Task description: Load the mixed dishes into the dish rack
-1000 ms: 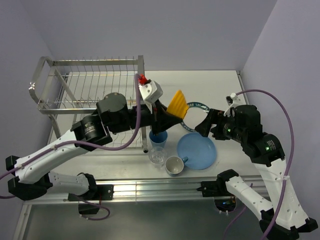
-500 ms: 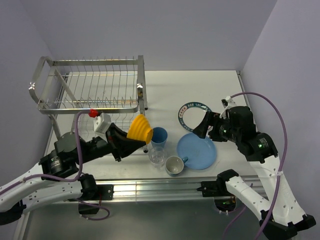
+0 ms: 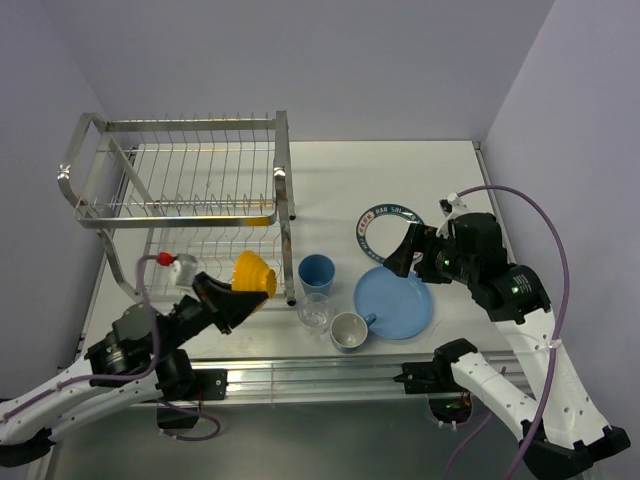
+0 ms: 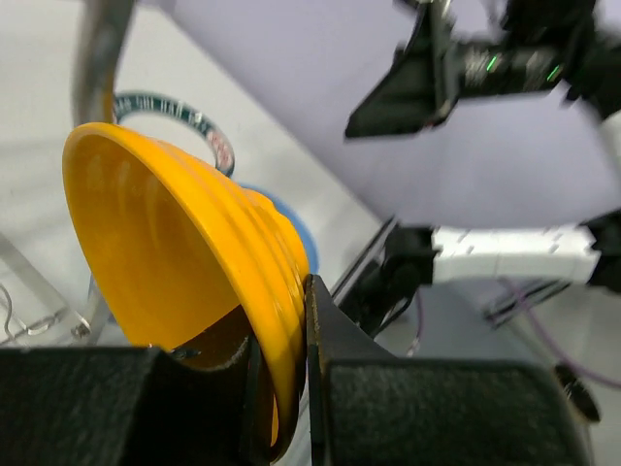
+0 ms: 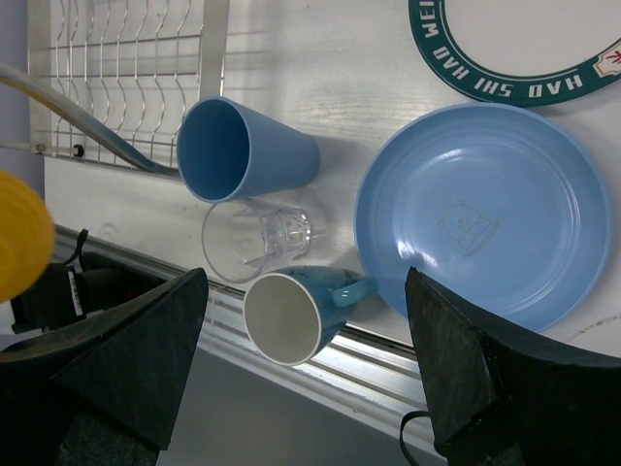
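Note:
My left gripper (image 3: 238, 296) is shut on the rim of the small yellow-orange bowl (image 3: 254, 273), held tilted just off the near right corner of the dish rack (image 3: 180, 170). In the left wrist view the bowl (image 4: 175, 262) is pinched between the two black fingers of that gripper (image 4: 283, 342). On the table stand the blue tumbler (image 3: 317, 271), the clear glass (image 3: 315, 313), the light blue mug (image 3: 349, 331), the blue plate (image 3: 394, 302) and the dark-rimmed white plate (image 3: 388, 236). My right gripper (image 3: 402, 262) hovers open above the blue plate, holding nothing.
The right wrist view looks down on the tumbler (image 5: 243, 150), glass (image 5: 254, 241), mug (image 5: 291, 311), blue plate (image 5: 485, 214) and patterned plate (image 5: 514, 49), with the rack's wires (image 5: 126, 68) at top left. A metal rail (image 3: 300, 375) runs along the table's near edge.
My left arm has swung back and down to the near left with the bowl, from above the tumbler to the rack's front corner. The right arm has hardly moved.

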{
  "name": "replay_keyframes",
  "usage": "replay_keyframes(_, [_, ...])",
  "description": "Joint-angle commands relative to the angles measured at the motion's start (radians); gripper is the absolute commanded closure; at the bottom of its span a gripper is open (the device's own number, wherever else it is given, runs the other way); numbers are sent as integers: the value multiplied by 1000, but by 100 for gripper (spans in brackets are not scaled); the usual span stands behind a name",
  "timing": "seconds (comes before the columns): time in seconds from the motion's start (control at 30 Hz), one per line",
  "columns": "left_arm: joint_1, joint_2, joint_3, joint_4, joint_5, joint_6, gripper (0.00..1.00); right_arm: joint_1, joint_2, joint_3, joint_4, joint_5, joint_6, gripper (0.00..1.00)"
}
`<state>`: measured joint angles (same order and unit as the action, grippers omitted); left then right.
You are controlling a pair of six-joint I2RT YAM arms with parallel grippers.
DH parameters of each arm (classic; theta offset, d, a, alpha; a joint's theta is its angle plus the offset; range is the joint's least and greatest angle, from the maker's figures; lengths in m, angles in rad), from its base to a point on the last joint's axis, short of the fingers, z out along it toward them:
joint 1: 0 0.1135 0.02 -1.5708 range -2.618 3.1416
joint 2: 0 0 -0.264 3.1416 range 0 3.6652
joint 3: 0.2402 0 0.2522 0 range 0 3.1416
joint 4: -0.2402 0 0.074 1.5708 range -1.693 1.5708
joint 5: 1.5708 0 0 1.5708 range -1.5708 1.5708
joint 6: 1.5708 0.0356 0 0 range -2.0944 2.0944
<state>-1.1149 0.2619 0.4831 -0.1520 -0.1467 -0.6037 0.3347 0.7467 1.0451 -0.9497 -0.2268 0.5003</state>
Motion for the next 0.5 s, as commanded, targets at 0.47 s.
replay_keyframes(0.47, [4,-256,-138,-84,-441,-251,100,-5,-24,-69,85,-25,1,11])
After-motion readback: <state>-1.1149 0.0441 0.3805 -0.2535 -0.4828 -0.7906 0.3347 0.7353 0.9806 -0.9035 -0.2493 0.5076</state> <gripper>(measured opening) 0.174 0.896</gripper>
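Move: The left hand already holds the orange bowl in front of the rack's right end; the middle of the lower tier lies about 17 cm ahead, 13 cm to its left and 22 cm below. The rack's front right post stands some 11 cm ahead and 5 cm to its right, the blue cup about 15 cm ahead and 11 cm right. From the right hand, that tier's middle is roughly 10 cm ahead, 40 cm left and 19 cm lower. Still pinching the bowl by its wall, the left hand carries it about 5 cm to the left and 3 cm forward, towards the rack's lower tier. It first rises some 2 cm, then sinks through the rest, ending a little lower than it began, while the wrist swings about 20 degrees counter-clockwise and tips down slightly. ##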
